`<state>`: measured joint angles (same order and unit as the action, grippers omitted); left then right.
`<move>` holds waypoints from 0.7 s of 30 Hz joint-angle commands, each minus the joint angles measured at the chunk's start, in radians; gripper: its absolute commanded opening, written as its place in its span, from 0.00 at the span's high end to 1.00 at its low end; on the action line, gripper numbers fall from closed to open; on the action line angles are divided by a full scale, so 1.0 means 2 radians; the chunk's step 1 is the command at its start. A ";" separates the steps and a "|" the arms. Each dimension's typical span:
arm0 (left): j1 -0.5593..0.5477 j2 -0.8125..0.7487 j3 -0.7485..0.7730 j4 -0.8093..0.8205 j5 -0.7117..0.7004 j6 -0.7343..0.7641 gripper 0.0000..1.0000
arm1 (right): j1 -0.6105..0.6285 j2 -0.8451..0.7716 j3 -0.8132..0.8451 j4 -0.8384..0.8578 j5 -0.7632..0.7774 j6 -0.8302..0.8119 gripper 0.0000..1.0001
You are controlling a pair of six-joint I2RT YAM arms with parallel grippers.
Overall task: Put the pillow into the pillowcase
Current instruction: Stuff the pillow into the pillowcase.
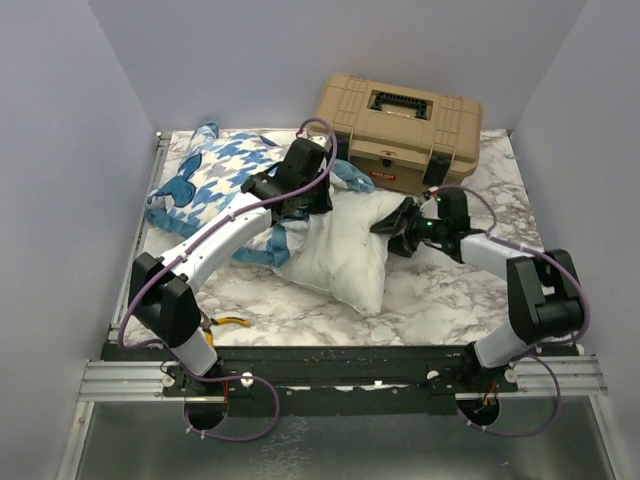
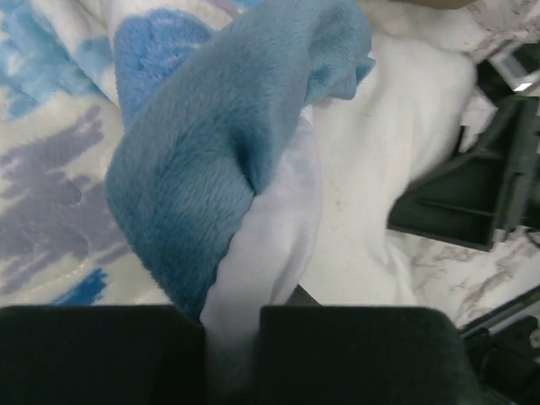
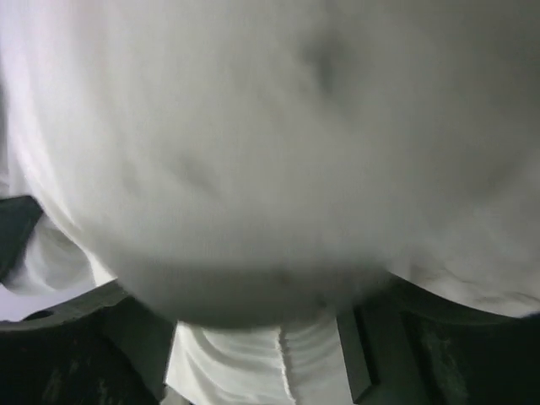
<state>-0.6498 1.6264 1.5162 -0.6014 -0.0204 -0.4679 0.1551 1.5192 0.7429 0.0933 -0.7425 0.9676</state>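
The pillowcase [image 1: 215, 178], houndstooth with blue frilled edging, lies at the back left of the marble table. The plump white pillow [image 1: 340, 255] lies in the middle, its left end against the case's mouth. My left gripper [image 1: 290, 205] is shut on the case's edge. In the left wrist view the case's white inner fabric [image 2: 253, 253] is pinched in that gripper [image 2: 232, 316], under the blue frill [image 2: 219, 143]. My right gripper [image 1: 385, 228] stands open at the pillow's right corner. The pillow [image 3: 270, 152] fills the right wrist view, its seamed edge lying inside that gripper [image 3: 253, 333].
A tan toolbox [image 1: 400, 125] stands at the back, just behind the pillow and the case. A small yellow-handled tool [image 1: 232, 322] lies near the left arm's base. Grey walls close in the table on three sides.
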 commanded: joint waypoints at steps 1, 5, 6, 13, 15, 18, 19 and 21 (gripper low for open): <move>-0.037 -0.024 -0.001 0.011 0.098 -0.090 1.00 | 0.083 0.054 0.004 0.213 -0.037 0.109 0.50; -0.091 -0.026 0.027 0.013 0.123 -0.128 1.00 | 0.107 0.074 0.034 0.310 -0.004 0.170 0.99; -0.103 -0.027 0.040 0.014 0.126 -0.137 1.00 | 0.108 0.073 0.041 0.317 0.008 0.176 1.00; -0.160 0.005 0.147 0.022 0.141 -0.198 1.00 | 0.126 0.045 0.063 0.331 0.092 0.193 1.00; -0.170 0.024 0.182 0.024 0.146 -0.206 1.00 | 0.136 0.038 0.062 0.341 0.110 0.200 1.00; -0.174 0.048 0.235 0.025 0.137 -0.201 1.00 | 0.155 0.023 0.058 0.339 0.142 0.201 1.00; -0.174 0.054 0.249 0.025 0.125 -0.195 1.00 | 0.161 0.015 0.053 0.337 0.154 0.199 1.00; -0.171 0.063 0.275 0.025 0.096 -0.180 1.00 | 0.168 0.002 0.047 0.327 0.166 0.194 1.00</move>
<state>-0.9340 1.7233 1.9133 -0.7895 0.0559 -0.7807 0.4149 1.5723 0.8295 0.6968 -0.5339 1.3312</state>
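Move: Right of the left hand, which already holds the teal hem of the pillowcase, the middle of the bare part of the pillow lies about 5 cm to the right, 9 cm nearer the base and 13 cm lower. The pillowcase body spreads some 22 cm to that hand's left, 3 cm farther out and 14 cm lower. From the open right hand, the pillow's bare middle is about 10 cm left, 3 cm back and 4 cm lower; the tan case stands some 25 cm ahead, level sideways. Closing its fingers on the pillow's edge while driving about 8 cm left, the right hand pinches the seamed fabric, then lifts it some 12 cm with a little forward travel, its fingertips tilting up. The left hand keeps its grip on the hem and hauls it right and back towards the right gripper, first level, then rising about 10 cm. ##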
